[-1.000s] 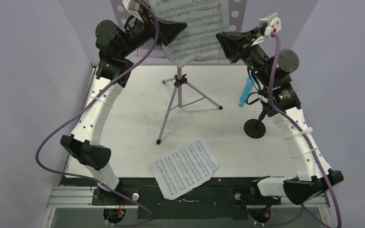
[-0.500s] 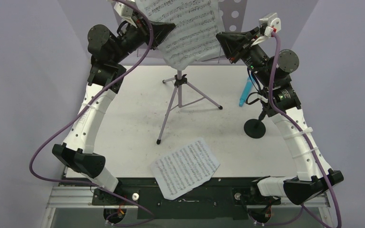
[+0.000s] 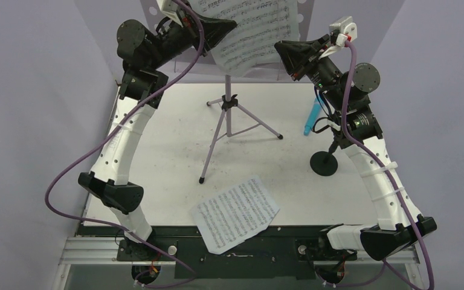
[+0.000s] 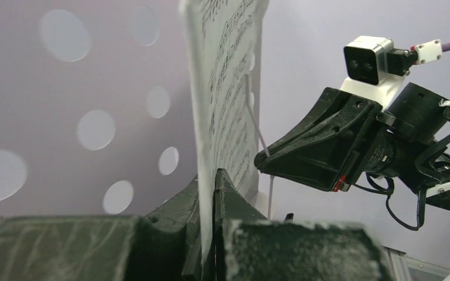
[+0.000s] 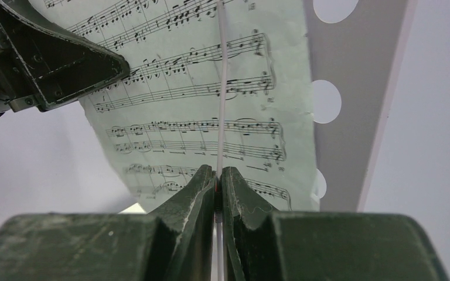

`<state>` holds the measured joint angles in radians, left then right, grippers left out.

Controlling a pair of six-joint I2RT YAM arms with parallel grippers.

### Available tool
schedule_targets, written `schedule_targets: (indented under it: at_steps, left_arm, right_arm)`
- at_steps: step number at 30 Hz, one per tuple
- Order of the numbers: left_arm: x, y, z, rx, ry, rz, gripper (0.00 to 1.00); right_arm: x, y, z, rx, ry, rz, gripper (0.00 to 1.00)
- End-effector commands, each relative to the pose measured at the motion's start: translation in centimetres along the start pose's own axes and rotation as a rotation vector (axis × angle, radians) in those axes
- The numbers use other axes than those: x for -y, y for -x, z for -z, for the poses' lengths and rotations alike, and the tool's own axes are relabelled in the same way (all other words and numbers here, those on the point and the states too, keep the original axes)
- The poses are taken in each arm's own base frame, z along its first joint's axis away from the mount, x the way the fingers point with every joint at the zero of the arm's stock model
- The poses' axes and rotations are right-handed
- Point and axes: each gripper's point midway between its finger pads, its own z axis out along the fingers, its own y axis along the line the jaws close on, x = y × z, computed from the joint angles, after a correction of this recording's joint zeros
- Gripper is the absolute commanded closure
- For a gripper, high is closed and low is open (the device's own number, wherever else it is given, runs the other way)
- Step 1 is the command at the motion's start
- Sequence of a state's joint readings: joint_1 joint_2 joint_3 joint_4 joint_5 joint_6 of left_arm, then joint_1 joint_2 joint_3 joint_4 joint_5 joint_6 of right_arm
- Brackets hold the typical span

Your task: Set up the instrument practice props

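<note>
The lilac tripod music stand (image 3: 228, 118) stands mid-table, its perforated desk (image 3: 302, 18) at the top edge. A white sheet-music page (image 3: 257, 36) rests upright against the desk. My left gripper (image 3: 234, 26) is shut on that page's left edge (image 4: 222, 88), which runs up between the closed jaws (image 4: 212, 182). My right gripper (image 3: 277, 45) is shut on a thin pale wire holder (image 5: 222, 88) that crosses the front of the page (image 5: 176, 111). Another page (image 3: 235, 212) lies flat near the front edge. The turquoise-blue microphone (image 3: 311, 118) and the black round-based mic stand (image 3: 324, 163) sit at the right.
Lilac walls close in the table on the left, right and rear. The tripod legs (image 3: 208, 157) spread over the table's middle. Both arms reach high toward the desk, with purple cables (image 3: 72, 175) looping beside them. A dark rail (image 3: 241, 251) runs along the near edge.
My left gripper has closed onto the page's edge. The left arm swung left and back, and the page shifted on the desk. The right arm stayed still.
</note>
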<state>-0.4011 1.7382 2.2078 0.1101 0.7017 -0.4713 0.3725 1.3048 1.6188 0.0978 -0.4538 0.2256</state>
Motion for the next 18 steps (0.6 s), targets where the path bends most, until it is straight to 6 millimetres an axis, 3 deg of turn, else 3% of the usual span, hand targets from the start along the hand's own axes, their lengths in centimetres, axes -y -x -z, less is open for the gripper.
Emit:
schedule_targets:
  at_steps: [1,7,12,18]
  left_arm:
    - [2.1,1.0,-0.9,0.012,-0.043,-0.073,1.00]
    - [1.4,0.5,-1.6,0.008,-0.024,-0.064,0.92]
    - [0.8,0.1,-1.5,-0.002,0.007,-0.072,0.68]
    - [-0.3,0.2,-0.3,-0.005,0.094,-0.109,0.54]
  right_arm:
    - [-0.7,0.6,0.4,0.020,0.032,0.003,0.95]
    - [-0.6,0.4,0.3,0.015,0.030,0.001,0.95]
    - [-0.5,0.1,0.1,0.011,0.030,-0.003,0.95]
    - [-0.5,-0.1,0.1,0.011,0.030,-0.005,0.95]
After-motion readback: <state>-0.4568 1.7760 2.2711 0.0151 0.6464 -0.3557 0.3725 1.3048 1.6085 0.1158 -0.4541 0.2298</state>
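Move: The left fingers are shut on the left part of the music sheet, whose middle lies about 7 cm to their right, 2 cm ahead and 1 cm higher. The stand's desk is behind the sheet, its middle some 6 cm ahead and 2 cm left. The right fingers' thin stand rod is roughly 10 cm right and 5 cm back of the left hand, about level. From the right hand, the sheet's middle is around 4 cm left and 7 cm ahead. Rightward first, the left hand draws the pinched sheet about 2 cm across the desk and a little back towards the robot. It then stops going sideways, opens its fingers to nearly half and lets go of the paper while easing about 2 cm forward and slightly down. The right hand stays put, still pinching the thin rod in front of the sheet. ##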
